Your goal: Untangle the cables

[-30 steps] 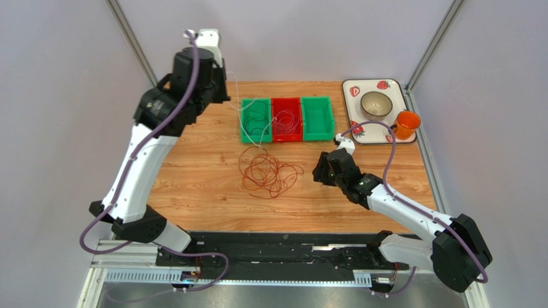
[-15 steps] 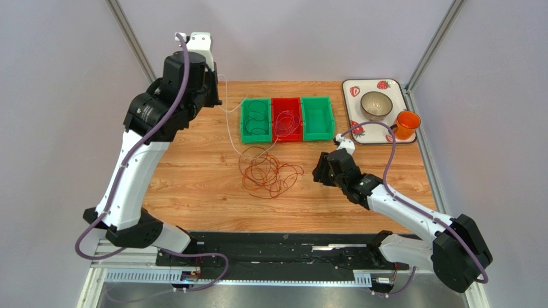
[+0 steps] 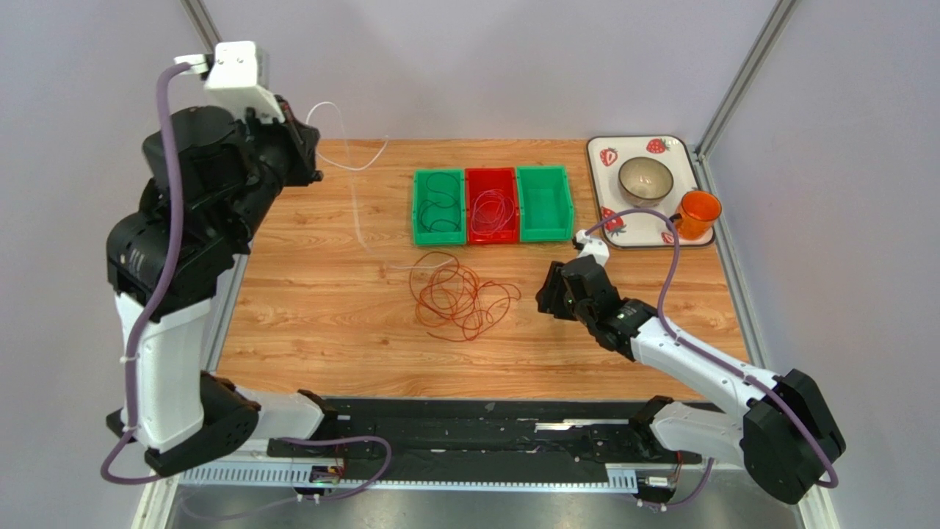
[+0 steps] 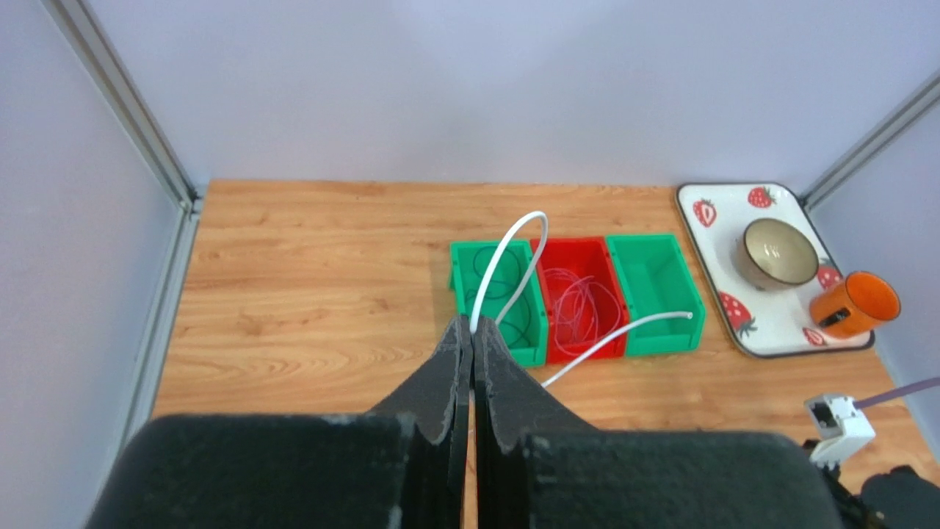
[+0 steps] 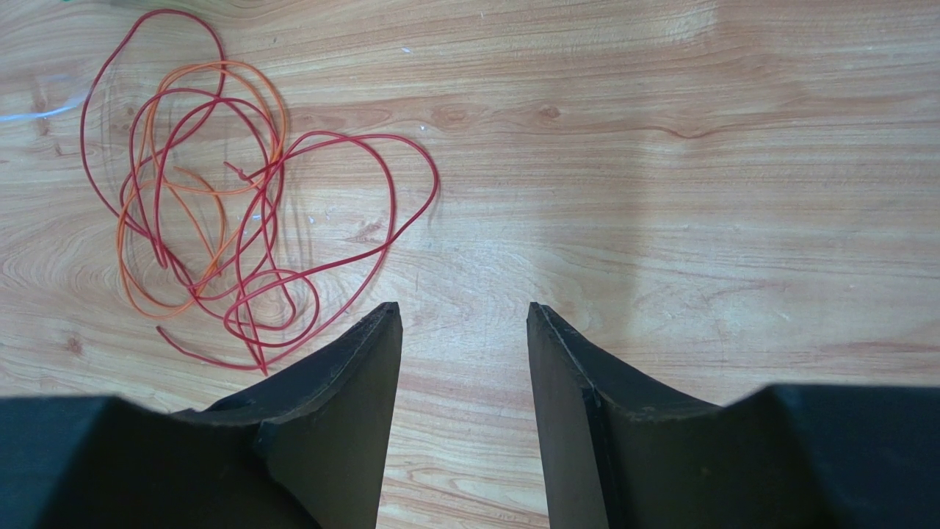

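Observation:
My left gripper (image 3: 307, 154) is raised high over the table's far left and is shut on a white cable (image 3: 356, 215). That cable arcs out of the fingertips (image 4: 461, 336) and trails down towards the table; in the left wrist view the white cable (image 4: 499, 248) loops over the bins. A tangle of red and orange cables (image 3: 458, 295) lies mid-table, also seen as the tangle (image 5: 210, 220) in the right wrist view. My right gripper (image 3: 547, 293) hovers low, just right of the tangle, open with bare wood between its jaws (image 5: 461, 314). A dark cable (image 3: 439, 205) lies in the left green bin.
Three bins stand in a row at the back: green bin (image 3: 419, 220), red bin (image 3: 492, 234) with thin pale wire, green bin (image 3: 545, 234). At the back right, a strawberry tray (image 3: 601, 154) carries a bowl (image 3: 645, 179) and an orange cup (image 3: 697, 212).
The left arm has risen and swung left, away from the bins, drawing the white cable up and out with it. The right arm and the red tangle have stayed put.

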`<state>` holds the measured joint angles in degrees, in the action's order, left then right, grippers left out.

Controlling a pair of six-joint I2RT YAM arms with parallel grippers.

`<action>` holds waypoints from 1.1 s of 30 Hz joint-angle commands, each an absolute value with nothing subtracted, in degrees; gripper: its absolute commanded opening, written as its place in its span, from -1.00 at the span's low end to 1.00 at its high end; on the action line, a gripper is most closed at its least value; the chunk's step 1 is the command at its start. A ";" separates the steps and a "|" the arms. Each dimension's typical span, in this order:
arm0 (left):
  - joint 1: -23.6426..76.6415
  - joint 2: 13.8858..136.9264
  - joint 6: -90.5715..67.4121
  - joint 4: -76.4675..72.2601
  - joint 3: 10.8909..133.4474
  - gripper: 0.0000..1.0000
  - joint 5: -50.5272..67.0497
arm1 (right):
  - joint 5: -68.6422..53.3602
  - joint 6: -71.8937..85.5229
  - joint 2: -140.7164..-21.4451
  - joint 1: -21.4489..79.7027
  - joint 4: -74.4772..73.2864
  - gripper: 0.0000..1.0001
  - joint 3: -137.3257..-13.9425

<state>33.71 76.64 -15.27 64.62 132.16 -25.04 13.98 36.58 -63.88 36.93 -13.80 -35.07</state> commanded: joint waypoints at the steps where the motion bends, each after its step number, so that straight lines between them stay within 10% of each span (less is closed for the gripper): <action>1: 33.75 72.96 -9.33 50.23 123.69 -1.00 -24.89 | 14.15 36.04 -62.84 36.65 -11.25 -0.01 -35.07; 7: 32.35 75.05 -2.02 25.15 109.16 -1.00 -28.30 | 14.15 36.12 -61.79 36.56 -10.81 -0.01 -34.37; 22: 29.00 104.06 3.77 16.09 141.41 -1.00 -33.13 | 13.01 36.12 -60.38 35.77 -9.41 -0.01 -32.87; 33: 28.22 102.57 3.53 7.64 132.82 -1.00 -30.85 | 12.22 36.21 -59.59 34.98 -8.44 -0.02 -32.08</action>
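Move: High over the table, the left hand already pinches the white cable. The left green bin lies about 30 cm ahead, 14 cm to its right and 50 cm below, with the red bin 11 cm farther right. The tangle of red cables, which the white tail still reaches, lies 7 cm ahead, 18 cm right and some 52 cm below. From the idle right hand, that green bin is roughly 30 cm ahead, 21 cm left and 6 cm below. Swinging the pinched white cable about 20 cm forward through the air, drifting slightly right, the left hand nears the row of bins in plan and draws away from the red cables. Near full reach it stops going out and rises some 8 cm, its fingers tipping up by over 25 degrees and turning a little counter-clockwise, still shut on the cable. ##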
